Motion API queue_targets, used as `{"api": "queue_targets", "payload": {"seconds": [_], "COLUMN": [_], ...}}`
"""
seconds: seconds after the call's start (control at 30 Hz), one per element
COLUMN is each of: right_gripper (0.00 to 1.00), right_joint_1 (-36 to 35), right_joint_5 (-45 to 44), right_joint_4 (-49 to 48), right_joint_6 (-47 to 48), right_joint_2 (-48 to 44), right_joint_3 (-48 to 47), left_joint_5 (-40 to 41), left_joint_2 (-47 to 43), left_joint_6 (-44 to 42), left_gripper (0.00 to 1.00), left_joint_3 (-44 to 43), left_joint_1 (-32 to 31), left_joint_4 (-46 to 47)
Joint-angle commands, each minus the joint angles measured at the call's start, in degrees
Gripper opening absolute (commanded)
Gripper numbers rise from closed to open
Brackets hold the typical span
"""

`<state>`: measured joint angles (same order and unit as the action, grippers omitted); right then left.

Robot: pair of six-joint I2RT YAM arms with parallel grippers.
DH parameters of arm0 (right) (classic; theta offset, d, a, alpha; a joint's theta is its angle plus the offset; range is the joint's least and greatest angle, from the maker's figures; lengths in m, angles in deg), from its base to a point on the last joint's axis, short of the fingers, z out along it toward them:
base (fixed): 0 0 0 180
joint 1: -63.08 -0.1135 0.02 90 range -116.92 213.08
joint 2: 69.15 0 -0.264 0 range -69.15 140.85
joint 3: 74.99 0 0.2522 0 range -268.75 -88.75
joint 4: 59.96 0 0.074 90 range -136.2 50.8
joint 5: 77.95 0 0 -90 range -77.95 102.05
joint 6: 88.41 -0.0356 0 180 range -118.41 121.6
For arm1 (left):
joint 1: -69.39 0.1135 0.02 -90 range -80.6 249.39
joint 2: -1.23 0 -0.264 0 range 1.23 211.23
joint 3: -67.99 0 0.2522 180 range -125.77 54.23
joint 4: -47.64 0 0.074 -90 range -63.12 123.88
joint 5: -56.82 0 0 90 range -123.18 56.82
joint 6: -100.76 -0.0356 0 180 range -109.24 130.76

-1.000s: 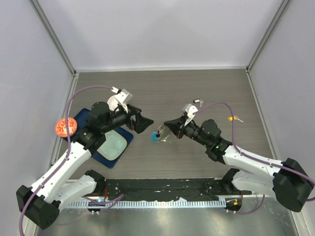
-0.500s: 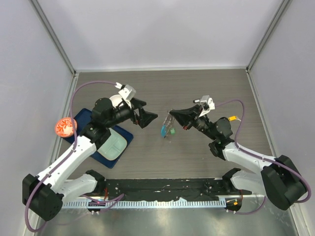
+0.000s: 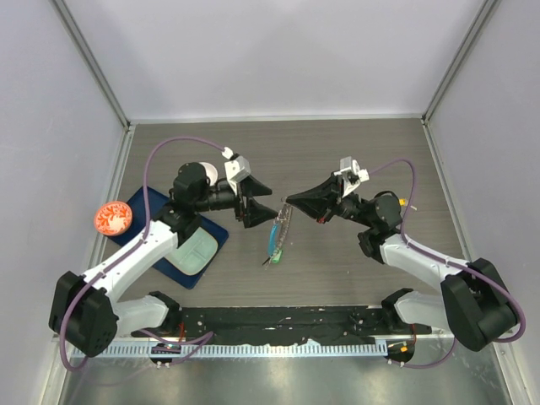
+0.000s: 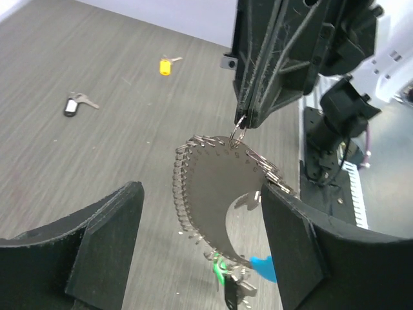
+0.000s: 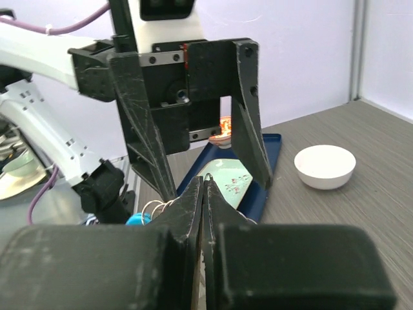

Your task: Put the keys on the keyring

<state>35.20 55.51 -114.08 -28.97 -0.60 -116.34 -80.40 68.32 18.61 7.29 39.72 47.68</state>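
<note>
The keyring point(image 4: 210, 194), a wire ring fringed with small silver links, hangs above the table with a blue tag point(image 4: 266, 268) at its lower end. My right gripper point(image 3: 291, 202) is shut on its top loop, and its tips point(image 5: 205, 184) are pressed together. In the top view the keyring point(image 3: 277, 234) dangles between both arms. My left gripper point(image 4: 200, 192) is open, one finger point(image 4: 106, 232) on each side of the ring; whether either touches it is unclear. A loose key with a black head point(image 4: 72, 105) lies on the table beyond.
A yellow-headed key point(image 4: 165, 66) lies farther off on the table. A white bowl point(image 5: 324, 166) stands behind my left arm. A blue tray point(image 3: 139, 207) with a pale green plate point(image 3: 196, 250) is at the left, next to an orange-red object point(image 3: 111, 218).
My right gripper has lifted the keyring off the table and turned so that the ring hangs from it. My left gripper has moved in around the ring and narrowed a little.
</note>
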Motion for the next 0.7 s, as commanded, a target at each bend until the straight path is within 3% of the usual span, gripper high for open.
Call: {"api": "queue_targets", "payload": {"seconds": [0.0,0.4,0.67], "right_gripper": [0.01,0.01,0.01], "right_joint_1": [0.19,0.28,0.46], "right_joint_5": [6.89,12.7,12.7], "right_joint_4": [-2.79,-1.38,-1.29], "right_joint_6": [0.42,1.21,1.39], "right_joint_2": [0.09,1.32,1.76], "right_joint_3": [-4.48,-6.16,-6.24], "left_joint_5": [-9.2,-14.65,-14.13], "left_joint_2": [0.06,1.55,3.04], "left_joint_6": [-3.2,3.65,5.59], "left_gripper": [0.74,0.49,0.41], "left_joint_3": [-2.72,-3.95,-4.48], "left_joint_1": [-0.21,-0.21,-0.3], "left_joint_4": [1.48,6.76,7.2]}}
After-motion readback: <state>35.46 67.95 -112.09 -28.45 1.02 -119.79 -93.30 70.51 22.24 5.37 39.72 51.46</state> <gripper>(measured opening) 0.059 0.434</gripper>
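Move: From the left hand's open fingertips, the keyring's top link, pinched in the right fingertips, lies about 4 cm to the right, 1 cm back and some 2 cm higher. The rest of the keyring hangs below it: from the left hand, the blue tag is roughly 8 cm down, 4 cm back and 1 cm right; the black fob is about 12 cm down, 3 cm back and level sideways. From the right hand, the left fingertips are about 4 cm left, 1 cm ahead and 2 cm lower. The right hand keeps its pinch on the keyring's top link while both hands draw back about 3 cm together and close in on each other sideways. The left one, after a slight dip, rises to the link's height, swings some 15 degrees clockwise and narrows its fingers to about half open around the link, no grip yet; the right turns about 10 degrees counter-clockwise. ##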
